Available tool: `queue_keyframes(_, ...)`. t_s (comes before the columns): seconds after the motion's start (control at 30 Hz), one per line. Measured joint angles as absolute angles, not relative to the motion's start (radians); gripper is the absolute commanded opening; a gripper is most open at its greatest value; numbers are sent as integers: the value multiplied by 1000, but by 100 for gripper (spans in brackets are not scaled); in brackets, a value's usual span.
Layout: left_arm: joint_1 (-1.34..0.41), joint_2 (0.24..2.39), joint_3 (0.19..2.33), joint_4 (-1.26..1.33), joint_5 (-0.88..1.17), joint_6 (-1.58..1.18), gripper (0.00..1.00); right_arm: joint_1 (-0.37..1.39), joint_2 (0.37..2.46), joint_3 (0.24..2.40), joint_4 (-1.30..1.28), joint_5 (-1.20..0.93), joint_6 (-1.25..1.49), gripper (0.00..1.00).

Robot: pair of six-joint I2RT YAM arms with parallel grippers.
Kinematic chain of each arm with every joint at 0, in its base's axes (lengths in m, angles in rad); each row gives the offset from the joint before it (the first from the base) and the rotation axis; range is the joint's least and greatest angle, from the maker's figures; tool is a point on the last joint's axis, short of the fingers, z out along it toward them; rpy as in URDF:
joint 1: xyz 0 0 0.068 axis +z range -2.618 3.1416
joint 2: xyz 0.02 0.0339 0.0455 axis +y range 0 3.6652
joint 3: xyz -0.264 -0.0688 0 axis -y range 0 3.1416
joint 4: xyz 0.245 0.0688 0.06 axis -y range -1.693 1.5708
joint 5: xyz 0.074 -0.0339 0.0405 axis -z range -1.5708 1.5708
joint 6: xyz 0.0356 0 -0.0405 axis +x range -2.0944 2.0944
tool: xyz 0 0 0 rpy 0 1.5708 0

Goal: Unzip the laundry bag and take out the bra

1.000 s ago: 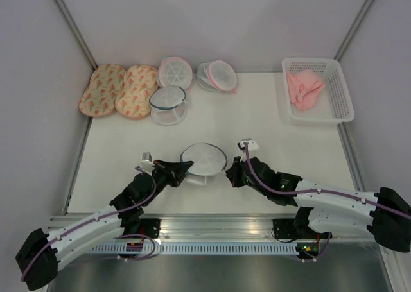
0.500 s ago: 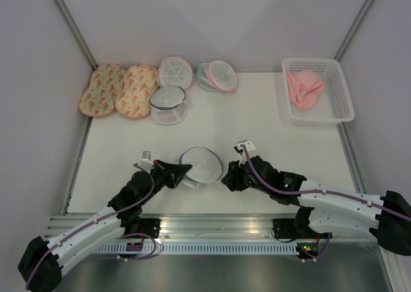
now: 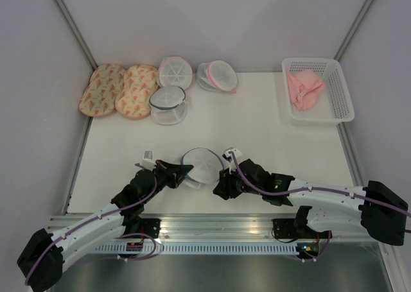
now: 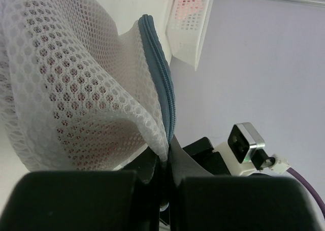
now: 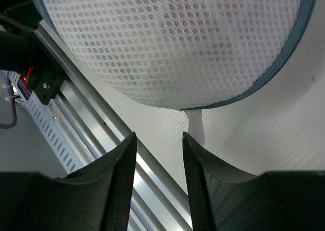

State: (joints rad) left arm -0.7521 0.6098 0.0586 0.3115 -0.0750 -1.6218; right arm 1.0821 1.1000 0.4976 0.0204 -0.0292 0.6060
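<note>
The laundry bag (image 3: 203, 163), white mesh with a blue-grey zip rim, is tilted up off the table near the front edge. My left gripper (image 3: 187, 171) is shut on its rim at the bag's left side. In the left wrist view the rim (image 4: 160, 78) and mesh run down into the closed jaws (image 4: 166, 162). My right gripper (image 3: 220, 190) stands open just below and to the right of the bag. A white tab (image 5: 195, 125) hangs from the rim above the right finger, outside the gap (image 5: 158, 139). The bra is hidden; only a faint reddish tint shows behind the mesh (image 4: 66, 99).
A white basket (image 3: 341, 112) with a pink cloth (image 3: 303, 90) stands at the back right. Two pink-rimmed mesh bags (image 3: 174, 70) (image 3: 219, 76), another blue-rimmed bag (image 3: 168, 103) and peach pads (image 3: 119, 90) lie at the back left. A metal rail (image 3: 212, 226) lines the near edge.
My right gripper has opened and moved left and nearer, under the bag's near right side. The left gripper keeps its hold; the bag has shifted slightly nearer.
</note>
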Motion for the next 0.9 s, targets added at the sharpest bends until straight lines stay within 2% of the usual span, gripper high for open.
queue_keyframes(0.43,-752,622,59,325,-59,-1622,2,1085,1176,497,48,81,582,40)
queue_keyframes(0.6,-751,622,59,327,-47,-1622,2,1085,1221,509,76,123,575,33)
queue_keyframes(0.63,-749,622,59,327,-46,-1622,2,1085,1228,511,84,130,575,31)
queue_keyframes(0.8,-748,622,59,332,-46,-1622,2,1087,1237,513,108,154,575,2)
queue_keyframes(0.9,-748,622,59,333,-44,-1622,2,1087,1232,514,98,169,577,1)
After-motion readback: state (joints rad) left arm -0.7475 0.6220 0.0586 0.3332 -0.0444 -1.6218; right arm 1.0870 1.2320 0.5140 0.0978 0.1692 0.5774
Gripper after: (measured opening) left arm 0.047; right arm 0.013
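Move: The bag's white tab, hanging from the lower edge beside the blue zip, is about 4 cm ahead of the right hand, 1 cm to its left and 3 cm below. The mesh body's middle sits some 7 cm ahead, 8 cm to the right hand's left, at roughly its height. From the left hand, already gripping the bag's other end, the tab lies around 12 cm right, 3 cm back and 7 cm down. The bag's tabbed lower edge is what the right hand goes for: starting half open, that hand dips, then works forward roughly 4 cm, ending about 2 cm lower, while its wrist turns some 10 degrees. Its fingers narrow gradually on the way and snap shut at the zip edge by the tab, seeming to pinch it. The left hand keeps its closed grip and holds the bag's other end nearly still. ##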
